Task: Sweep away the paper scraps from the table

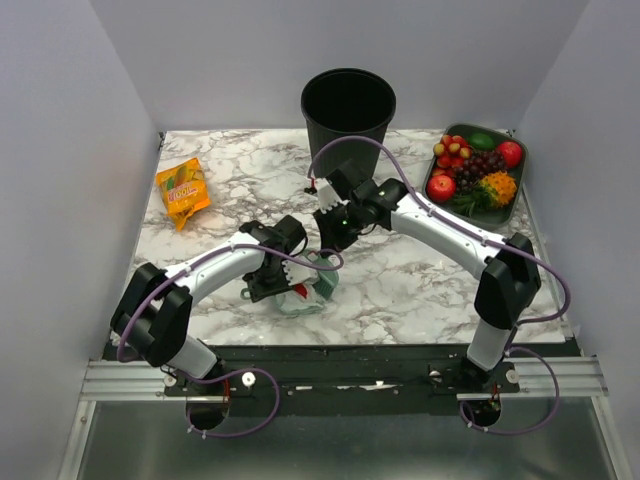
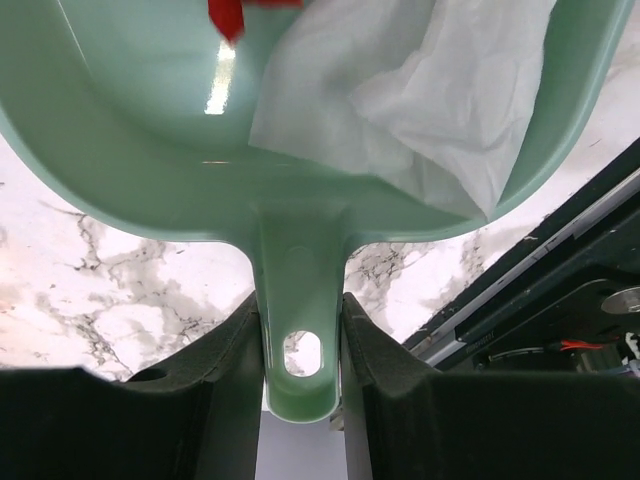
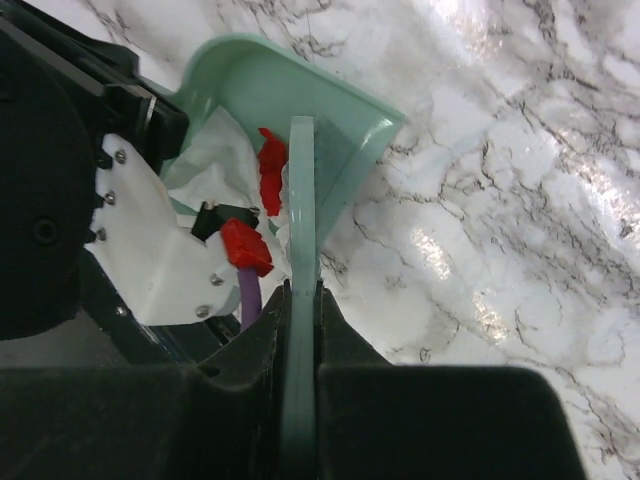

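A teal dustpan (image 1: 308, 298) lies on the white marble table (image 1: 420, 270) near its front edge. My left gripper (image 2: 302, 320) is shut on the dustpan handle (image 2: 300, 290). In the pan (image 2: 130, 130) lie crumpled white paper (image 2: 420, 90) and a red paper scrap (image 2: 226, 16). My right gripper (image 3: 301, 300) is shut on a thin teal sweeper (image 3: 302, 200), seen edge-on, whose tip reaches into the pan (image 3: 320, 110). A red scrap (image 3: 270, 165) lies beside it. From above, the right gripper (image 1: 330, 228) hangs just behind the pan and the left gripper (image 1: 268, 283) is at its left.
A black bin (image 1: 348, 105) stands at the back middle. A dark tray (image 1: 520, 180) of toy fruit sits at the back right, and an orange snack packet (image 1: 183, 191) at the back left. The red plug (image 3: 245, 247) with a purple cable belongs to the left wrist.
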You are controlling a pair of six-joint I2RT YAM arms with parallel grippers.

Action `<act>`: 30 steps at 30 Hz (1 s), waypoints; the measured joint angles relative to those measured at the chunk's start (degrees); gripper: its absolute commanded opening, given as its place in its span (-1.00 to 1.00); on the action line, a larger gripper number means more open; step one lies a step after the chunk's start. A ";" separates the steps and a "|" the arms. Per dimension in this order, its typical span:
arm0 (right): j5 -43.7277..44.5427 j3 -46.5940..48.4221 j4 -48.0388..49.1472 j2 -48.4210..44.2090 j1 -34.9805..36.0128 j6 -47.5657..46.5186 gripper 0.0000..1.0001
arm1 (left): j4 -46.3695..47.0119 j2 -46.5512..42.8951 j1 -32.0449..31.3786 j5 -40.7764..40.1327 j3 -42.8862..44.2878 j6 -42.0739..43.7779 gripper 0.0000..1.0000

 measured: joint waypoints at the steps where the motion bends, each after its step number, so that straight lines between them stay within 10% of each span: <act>1: -0.59 0.66 0.02 0.00 -0.26 -0.31 -0.99 | -0.22 0.04 0.00 0.24 0.63 -0.28 -1.00; 30: 21.00 2.89 6.56 -4.85 2.27 -20.17 -0.99 | 14.49 -7.32 -0.13 7.10 -4.11 -4.63 -1.00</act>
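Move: The red scrap lies in the dustpan, about 9 cm right of the left hand, 2 cm ahead and 3 cm below. From the right hand, which holds the brush, that scrap is roughly 6 cm left, 5 cm back and 12 cm down. The white tissue sits some 3 cm nearer the robot than the scrap and slightly left of it; the black bin stands about 21 cm ahead of the right hand and 4 cm to its right. The brush head comes away from the scraps in the dustpan as the right hand, grip kept, draws it forward towards the bin by about 7 cm and up nearly as far, swinging its tip forward some 30 degrees. Meanwhile the dustpan, still pinched by its handle, is carried about 5 cm right and a little forward by the left hand, which tilts to raise the mouth side. ##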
